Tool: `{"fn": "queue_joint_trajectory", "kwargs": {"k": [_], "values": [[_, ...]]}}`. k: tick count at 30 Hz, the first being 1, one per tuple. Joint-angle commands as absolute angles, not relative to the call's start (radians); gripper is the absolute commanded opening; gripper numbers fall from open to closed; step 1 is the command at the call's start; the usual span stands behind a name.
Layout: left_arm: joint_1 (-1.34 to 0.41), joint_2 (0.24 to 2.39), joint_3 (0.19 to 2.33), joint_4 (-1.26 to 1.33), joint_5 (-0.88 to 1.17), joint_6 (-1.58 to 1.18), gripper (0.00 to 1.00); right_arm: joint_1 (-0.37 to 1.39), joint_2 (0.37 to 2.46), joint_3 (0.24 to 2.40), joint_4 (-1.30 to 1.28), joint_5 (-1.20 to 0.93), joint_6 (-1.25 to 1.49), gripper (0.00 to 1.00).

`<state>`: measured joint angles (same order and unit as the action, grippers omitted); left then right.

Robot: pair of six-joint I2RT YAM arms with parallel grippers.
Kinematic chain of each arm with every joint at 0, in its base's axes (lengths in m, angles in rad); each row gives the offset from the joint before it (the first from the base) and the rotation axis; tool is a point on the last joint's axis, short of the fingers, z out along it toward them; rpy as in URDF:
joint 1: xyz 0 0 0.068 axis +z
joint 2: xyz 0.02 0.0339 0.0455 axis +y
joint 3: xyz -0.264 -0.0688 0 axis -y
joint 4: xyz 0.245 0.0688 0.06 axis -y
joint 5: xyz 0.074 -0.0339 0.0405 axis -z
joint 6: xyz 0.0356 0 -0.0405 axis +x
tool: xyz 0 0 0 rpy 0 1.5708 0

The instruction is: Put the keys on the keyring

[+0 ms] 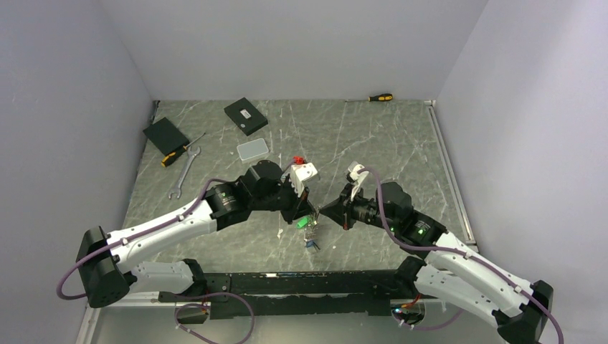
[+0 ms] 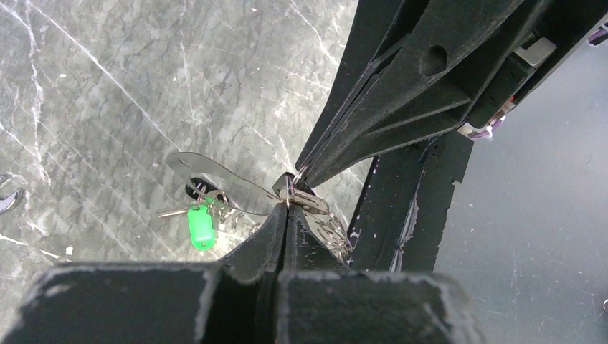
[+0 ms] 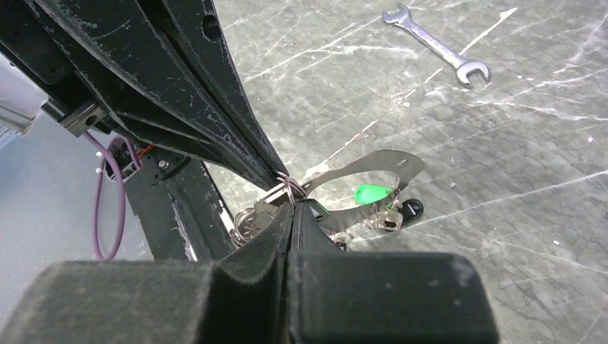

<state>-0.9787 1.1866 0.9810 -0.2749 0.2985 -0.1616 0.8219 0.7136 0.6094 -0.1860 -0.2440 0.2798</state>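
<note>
Both grippers meet tip to tip above the table's near middle. My left gripper (image 1: 310,212) (image 2: 288,206) is shut on the end of the keyring (image 2: 215,170) (image 3: 380,159), which shows as a thin grey metal loop. My right gripper (image 1: 324,213) (image 3: 292,203) is shut on a small wire ring carrying a silver key (image 2: 313,202). Under the loop hang more keys (image 2: 219,208), one with a green tag (image 1: 303,223) (image 2: 201,226) (image 3: 371,193), one with a black tag (image 3: 412,209), and one with a blue tag (image 1: 312,245). Loose small rings (image 2: 333,231) (image 3: 247,218) dangle beside the tips.
A silver wrench (image 1: 184,172) (image 3: 437,46) and a screwdriver (image 1: 181,152) lie at the left. Two black boxes (image 1: 165,135) (image 1: 245,115) and a grey case (image 1: 252,149) sit further back, with another screwdriver (image 1: 380,97) at the far edge. The black base rail (image 1: 301,283) (image 2: 401,208) runs just below the grippers.
</note>
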Motion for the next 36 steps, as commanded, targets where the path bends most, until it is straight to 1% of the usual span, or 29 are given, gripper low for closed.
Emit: {"fn": "queue_joint_trajectory", "kwargs": {"k": [1,10,21,25,29,32,36], "values": [[-0.983,1.129,0.986,-0.199,0.315,-0.169,0.00,0.821,0.698,0.593,-0.167,-0.211,0.281,0.00],[-0.983,1.078,0.977,-0.159,0.319,-0.180,0.00,0.821,0.687,0.577,-0.149,-0.246,0.310,0.00],[-0.983,1.044,0.953,-0.078,0.281,-0.173,0.00,0.821,0.694,0.621,-0.090,-0.302,0.351,0.01],[-0.982,1.028,0.943,-0.044,0.255,-0.166,0.00,0.821,0.692,0.626,-0.066,-0.328,0.357,0.09],[-0.983,1.027,0.937,-0.021,0.250,-0.155,0.00,0.821,0.676,0.641,-0.052,-0.356,0.358,0.23],[-0.983,1.029,0.940,-0.016,0.254,-0.152,0.00,0.821,0.669,0.653,-0.084,-0.366,0.343,0.31],[-0.982,1.028,0.946,-0.015,0.257,-0.145,0.00,0.821,0.645,0.669,-0.138,-0.365,0.308,0.39]]}}
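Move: Both shut grippers meet almost tip to tip: the black tag at the right fingers is about 1 cm to the left hand's right, level and neither ahead nor back. From the right hand, the split ring in the left tips is about 1 cm left, level. Also from the right hand, the metal loop plate reaches roughly 4 cm ahead, 1 cm left and 2 cm below; the key bundle hangs 5 cm below, 2 cm back and 1 cm left. Left lifts the pinched split ring about 5 cm, tilting; right rises 2-3 cm, then opens, releasing the black tag. ##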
